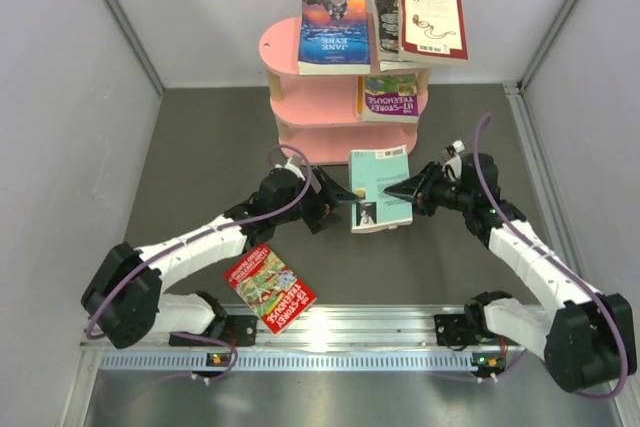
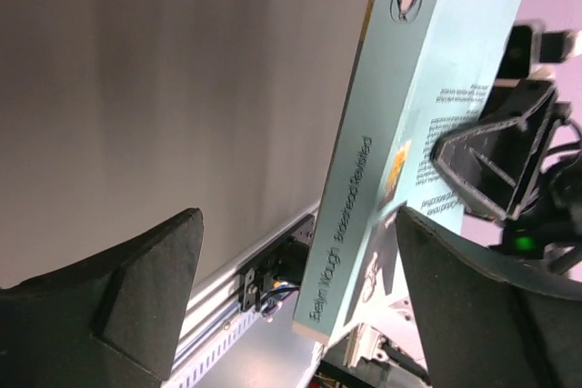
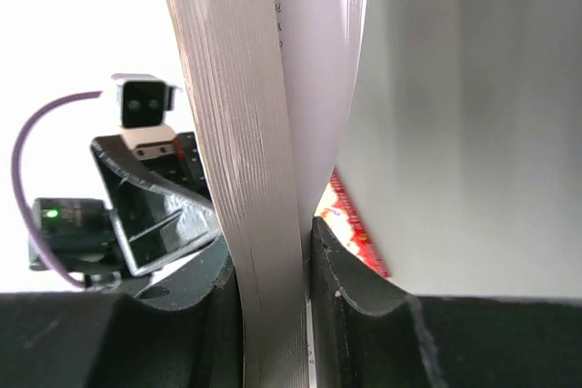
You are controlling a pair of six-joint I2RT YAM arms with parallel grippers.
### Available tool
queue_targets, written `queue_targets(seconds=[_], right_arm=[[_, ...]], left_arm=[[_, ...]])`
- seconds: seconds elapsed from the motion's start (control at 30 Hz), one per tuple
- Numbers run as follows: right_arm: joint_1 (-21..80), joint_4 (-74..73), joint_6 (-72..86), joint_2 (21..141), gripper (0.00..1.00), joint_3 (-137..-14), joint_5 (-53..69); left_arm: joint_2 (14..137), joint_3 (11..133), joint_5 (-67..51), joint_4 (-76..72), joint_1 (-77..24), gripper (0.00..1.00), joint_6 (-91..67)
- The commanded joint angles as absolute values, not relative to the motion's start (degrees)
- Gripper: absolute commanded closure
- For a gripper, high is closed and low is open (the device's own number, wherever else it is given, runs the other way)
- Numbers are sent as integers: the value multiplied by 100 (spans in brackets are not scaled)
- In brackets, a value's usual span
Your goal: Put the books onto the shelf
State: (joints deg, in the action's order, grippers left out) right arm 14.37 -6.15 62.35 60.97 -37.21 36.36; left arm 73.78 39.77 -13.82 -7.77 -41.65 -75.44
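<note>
A light teal book (image 1: 380, 190) hangs in front of the pink shelf (image 1: 300, 112). My right gripper (image 1: 397, 189) is shut on its page edge (image 3: 245, 179), both fingers pressed against it. From the left, my left gripper (image 1: 343, 197) stands open, and the book's spine (image 2: 350, 215) sits between its wide jaws, close to the right finger (image 2: 455, 297). A blue Jane Eyre (image 1: 334, 35), a dark book (image 1: 386, 17) and a maroon-and-cream book (image 1: 432, 22) lie on the top board. One Treehouse book (image 1: 390, 97) lies on the middle tier, and a red one (image 1: 270, 287) on the table.
Grey walls close in the dark table on three sides. A metal rail (image 1: 360, 332) with the arm bases runs along the near edge. The red Treehouse book lies just under the left arm's forearm (image 1: 190, 247).
</note>
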Motion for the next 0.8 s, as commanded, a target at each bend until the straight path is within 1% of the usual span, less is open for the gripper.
queue_targets(seconds=[0.0, 0.03, 0.13, 0.17, 0.23, 0.27, 0.33, 0.43, 0.47, 0.53, 0.57, 0.6, 0.63, 0.67, 0.7, 0.77], right_arm=[[1538, 753, 7389, 5599, 100, -3262, 3911], [1529, 1313, 7861, 5529, 100, -3122, 3885], [1564, 1949, 8489, 5397, 100, -2751, 3850], [1573, 1969, 8534, 5362, 100, -2734, 3858], [1626, 1977, 8578, 5309, 100, -2751, 3850], [1643, 1978, 8604, 5239, 100, -2734, 3832], [1678, 2091, 8779, 5168, 100, -2664, 3788], [1714, 2687, 9175, 5080, 100, -2400, 3744], [1731, 2689, 9245, 5089, 100, -2391, 3744], [1767, 2716, 9229, 5115, 100, -2460, 3814], [1767, 2655, 9176, 5133, 100, -2591, 3849], [1767, 2350, 8993, 5133, 96, -2680, 3945], [1758, 2173, 8861, 5124, 85, -2776, 3998], [1758, 1953, 8729, 5107, 38, -2986, 4043], [1749, 1333, 8345, 5072, 21, -3119, 4113], [1740, 548, 7860, 4966, 1, -3530, 4148]], left_arm=[[7339, 4218, -1204, -941, -4245, 10, -7673], [7400, 4384, -1187, -880, -4332, 13, -7629], [7436, 4570, -1073, -800, -4517, 24, -7638], [7427, 4605, -1037, -809, -4561, 31, -7646], [7357, 4667, -923, -826, -4684, 35, -7655], [7330, 4676, -888, -861, -4719, 40, -7655], [7260, 4728, -861, -896, -4799, 46, -7647], [7199, 4781, -887, -975, -4869, 51, -7629], [7198, 4799, -896, -967, -4887, 51, -7612], [7172, 4921, -870, -836, -4922, 65, -7542], [7172, 5009, -835, -661, -4931, 75, -7489], [7128, 5123, -800, -459, -4931, 100, -7427], [7093, 5446, -721, 196, -4931, 100, -7253], [7058, 5632, -538, 489, -4939, 100, -7129], [7005, 5825, -475, 710, -4922, 100, -6971], [6865, 6554, -168, 1500, -4913, 100, -6383]])
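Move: The teal book, held in the air by my right hand, has its middle about 9 cm to the right of my open left hand, some 3 cm ahead and 4 cm higher. From the left hand, the shelf's bottom board lies about 20 cm ahead, 4 cm right and 12 cm down; the red book lies some 14 cm back, 14 cm left and 14 cm down. From my right hand, the left fingers are roughly 12 cm left, 3 cm back and 3 cm below. I raise my left hand about 7 cm while easing it some 3 cm right onto the teal book's spine, closing the fingers until they pinch it near its near end. My right hand keeps hold of the page edge, drawing back about 2 cm and rolling nearly 20 degrees so its fingertips tip upward; then it rises slightly and opens wide to let go. ##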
